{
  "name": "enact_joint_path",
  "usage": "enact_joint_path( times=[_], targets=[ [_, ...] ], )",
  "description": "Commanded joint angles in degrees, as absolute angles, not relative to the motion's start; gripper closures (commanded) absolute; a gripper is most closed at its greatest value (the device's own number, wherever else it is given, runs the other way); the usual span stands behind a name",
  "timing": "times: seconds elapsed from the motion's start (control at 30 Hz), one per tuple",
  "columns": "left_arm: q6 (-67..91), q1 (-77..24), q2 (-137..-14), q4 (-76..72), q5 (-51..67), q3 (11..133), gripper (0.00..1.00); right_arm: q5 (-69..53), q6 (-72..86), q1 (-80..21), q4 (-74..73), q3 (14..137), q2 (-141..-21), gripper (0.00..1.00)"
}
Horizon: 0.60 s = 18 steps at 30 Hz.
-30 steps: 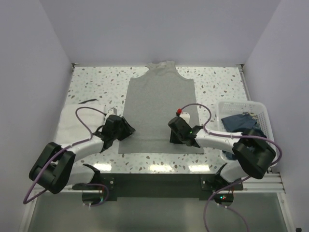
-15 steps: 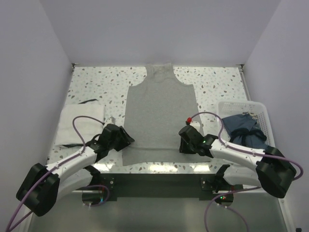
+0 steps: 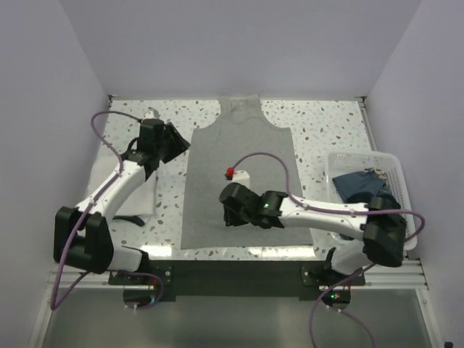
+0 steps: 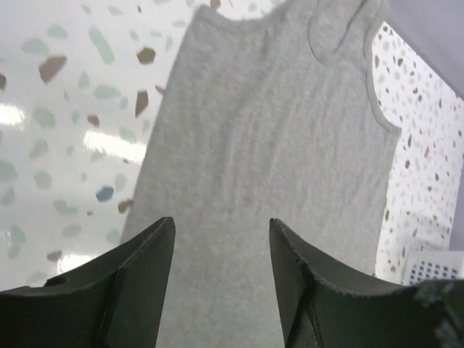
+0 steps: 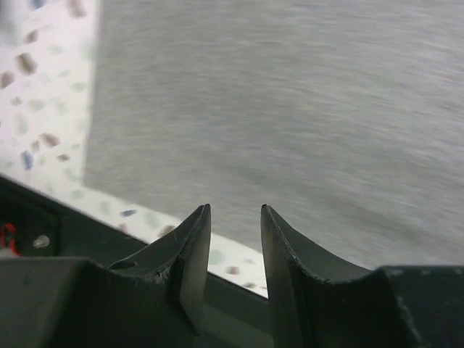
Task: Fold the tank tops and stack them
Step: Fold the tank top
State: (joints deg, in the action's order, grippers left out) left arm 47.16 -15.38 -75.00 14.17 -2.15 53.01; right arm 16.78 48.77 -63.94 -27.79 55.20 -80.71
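The light grey tank top lies flat in the middle of the table, neck at the far end and hem near the front edge. It fills the left wrist view and the blurred right wrist view. My left gripper hovers by its far left side, open, with nothing in it. My right gripper is over the lower middle of the top, open by a narrow gap, with nothing in it. The white tank top lies folded at the left, partly under my left arm.
A white lattice basket holding dark blue cloth stands at the right edge. Speckled tabletop shows on both sides of the grey top. The black front rail runs just below the hem.
The grey top slid toward the front edge. My left gripper left the hem's left corner, swung up to the far left side and opened wider. My right gripper swept left from the right corner.
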Motion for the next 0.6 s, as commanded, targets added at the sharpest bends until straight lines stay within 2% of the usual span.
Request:
enact_joint_path(
  times=[0.0, 0.2, 0.37, 0.57],
  targets=[
    [40.8, -11.2, -82.6, 15.3, 1.7, 63.0, 0.41, 20.6, 49.1, -70.9, -26.5, 66.7, -91.2, 0.62],
    [39.0, -5.8, -81.9, 17.5, 3.5, 70.0, 0.41, 21.9, 47.8, -78.7, -29.4, 84.1, -108.9, 0.64],
    [38.8, -2.2, -79.5, 18.0, 5.4, 72.1, 0.4, 23.1, 47.5, -82.3, -32.6, 93.3, -116.6, 0.64],
    [38.8, -1.2, -78.9, 17.7, 7.7, 73.0, 0.4, 24.7, 47.5, -83.3, -34.8, 97.5, -122.0, 0.64]
  ],
)
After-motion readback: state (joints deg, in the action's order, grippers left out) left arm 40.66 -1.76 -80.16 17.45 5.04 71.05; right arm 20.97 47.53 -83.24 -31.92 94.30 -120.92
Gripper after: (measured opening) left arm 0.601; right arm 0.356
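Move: Off to the right hand's left, about 18 cm away and some 7 cm nearer the base, lies the left hem corner of the spread tank top, 10 cm below the fingers. From the left hand that corner is about 27 cm back, level sideways. The tank top's left underarm corner lies some 16 cm ahead of the left hand, 2 cm right and 16 cm down; the white pile is about 23 cm left, 5 cm back. Sweeping left low over the hem, the right hand travels some 19 cm towards the tank top's left hem corner, drawing back 8 cm and sinking as it slows, while it turns about 18 degrees counter-clockwise, fingers still partly open and touching nothing. The left hand, also empty and open, rises about 9 cm while moving forward and left, its fingers tipping up slightly. ##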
